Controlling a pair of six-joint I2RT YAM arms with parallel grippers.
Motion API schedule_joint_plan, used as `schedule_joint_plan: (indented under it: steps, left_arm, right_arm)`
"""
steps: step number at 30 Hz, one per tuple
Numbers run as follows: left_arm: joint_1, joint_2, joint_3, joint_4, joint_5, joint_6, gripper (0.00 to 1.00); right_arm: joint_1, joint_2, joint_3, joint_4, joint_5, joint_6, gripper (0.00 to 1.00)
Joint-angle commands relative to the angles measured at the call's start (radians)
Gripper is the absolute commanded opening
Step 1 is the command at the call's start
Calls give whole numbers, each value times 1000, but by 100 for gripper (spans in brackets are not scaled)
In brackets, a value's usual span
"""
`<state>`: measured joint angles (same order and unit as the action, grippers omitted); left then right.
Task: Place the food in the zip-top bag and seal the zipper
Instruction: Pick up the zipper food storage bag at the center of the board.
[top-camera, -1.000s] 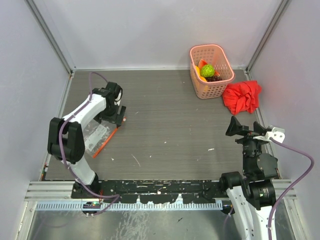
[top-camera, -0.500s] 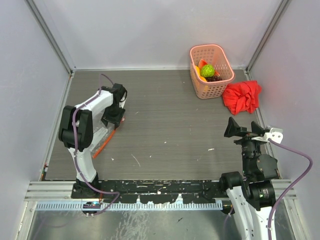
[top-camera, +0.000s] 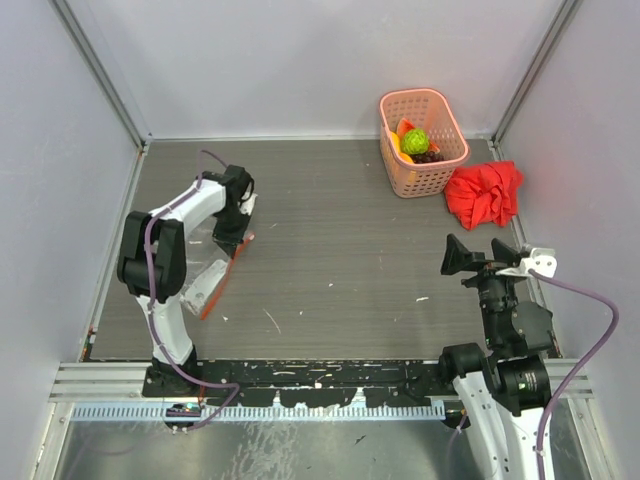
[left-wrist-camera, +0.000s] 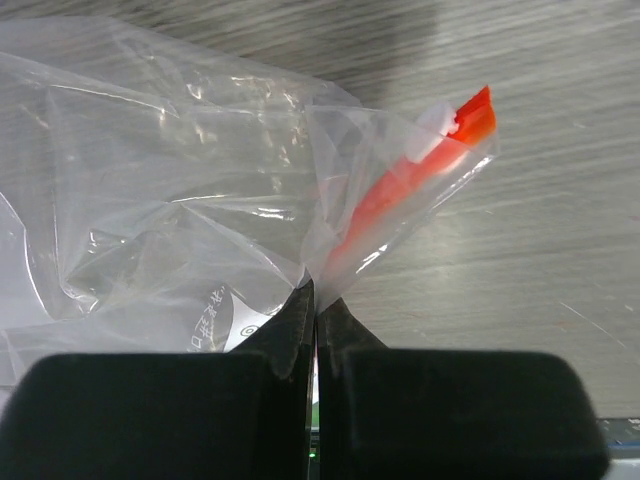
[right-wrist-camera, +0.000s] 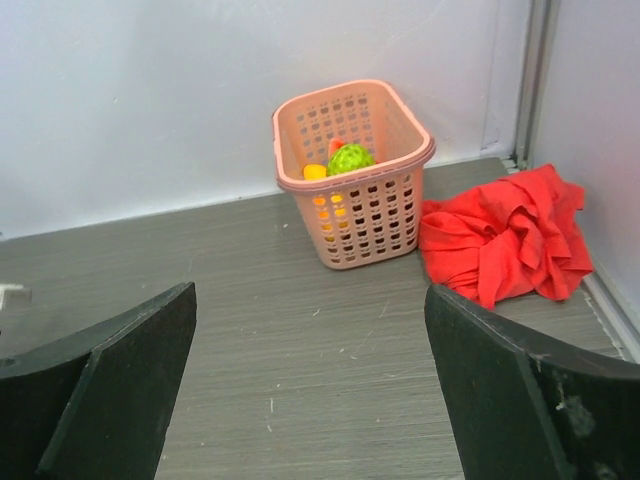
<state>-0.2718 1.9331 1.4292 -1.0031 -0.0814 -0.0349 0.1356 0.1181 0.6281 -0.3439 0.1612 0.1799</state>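
Observation:
The zip-top bag (top-camera: 200, 282) lies crumpled at the table's left, clear, with its orange-red zipper (top-camera: 226, 272) along the right edge. My left gripper (top-camera: 238, 236) is shut on a fold of the bag's plastic just below the zipper (left-wrist-camera: 400, 190). In the left wrist view the bag (left-wrist-camera: 150, 200) bunches up from the pinched fingers (left-wrist-camera: 290, 330). The food sits in the pink basket (top-camera: 442, 172): a lime-green ball (top-camera: 415, 140), an orange piece (top-camera: 404, 127), a dark purple grape bunch (top-camera: 430, 156) and a yellow piece (right-wrist-camera: 315, 172). My right gripper (top-camera: 480, 258) hangs open and empty, far from the basket.
A red cloth (top-camera: 485, 193) is heaped beside the basket against the right wall. Grey walls and metal rails close in the table at the back and both sides. The basket (right-wrist-camera: 370, 215) stands near the back right corner.
My left gripper has gone from open to shut, pinching the bag near the zipper, and the bag's edge has drawn up. The right gripper has shifted slightly left, still open.

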Motion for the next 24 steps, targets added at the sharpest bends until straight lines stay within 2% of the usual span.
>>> schedule_joint_plan:
  steps: [1,6,11,16,20,24]
  left_arm:
    - [7,-120,13,19,148,-12,0]
    - [7,-185,3,65,338,-64,0]
    - [7,-239,-31,173,536,-146,0]
    - [6,-293,-82,324,690,-234,0]
    - [-1,-346,-142,521,831,-335,0]
    - [-16,-385,-180,663,894,-424,0]
  right_arm:
    - [4,65,52,30,-92,14,100]
    - [4,119,51,38,-170,64,100]
    - [5,189,-1,139,-311,124,100]
    - [5,303,-24,264,-464,167,100]
    - [5,396,-65,414,-576,236,97]
    - [19,476,-110,565,-655,326,94]
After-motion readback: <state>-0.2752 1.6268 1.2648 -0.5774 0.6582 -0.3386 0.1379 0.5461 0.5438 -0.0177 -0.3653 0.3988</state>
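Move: The left hand, just above the board, already pinches the bag beside the far end of its red zipper; the board's centre, where it is bound, lies some 21 cm to its right and about level ahead. For the right hand, open and high, the bag's middle is about 53 cm left, 10 cm farther out and 28 cm below. From that hand the basket stands some 32 cm straight ahead and 20 cm lower, the red cloth 28 cm ahead, 15 cm right, 27 cm below. Left hand carries the pinched bag 14 cm right and up, tipping rightward; right hand swings left towards it. ##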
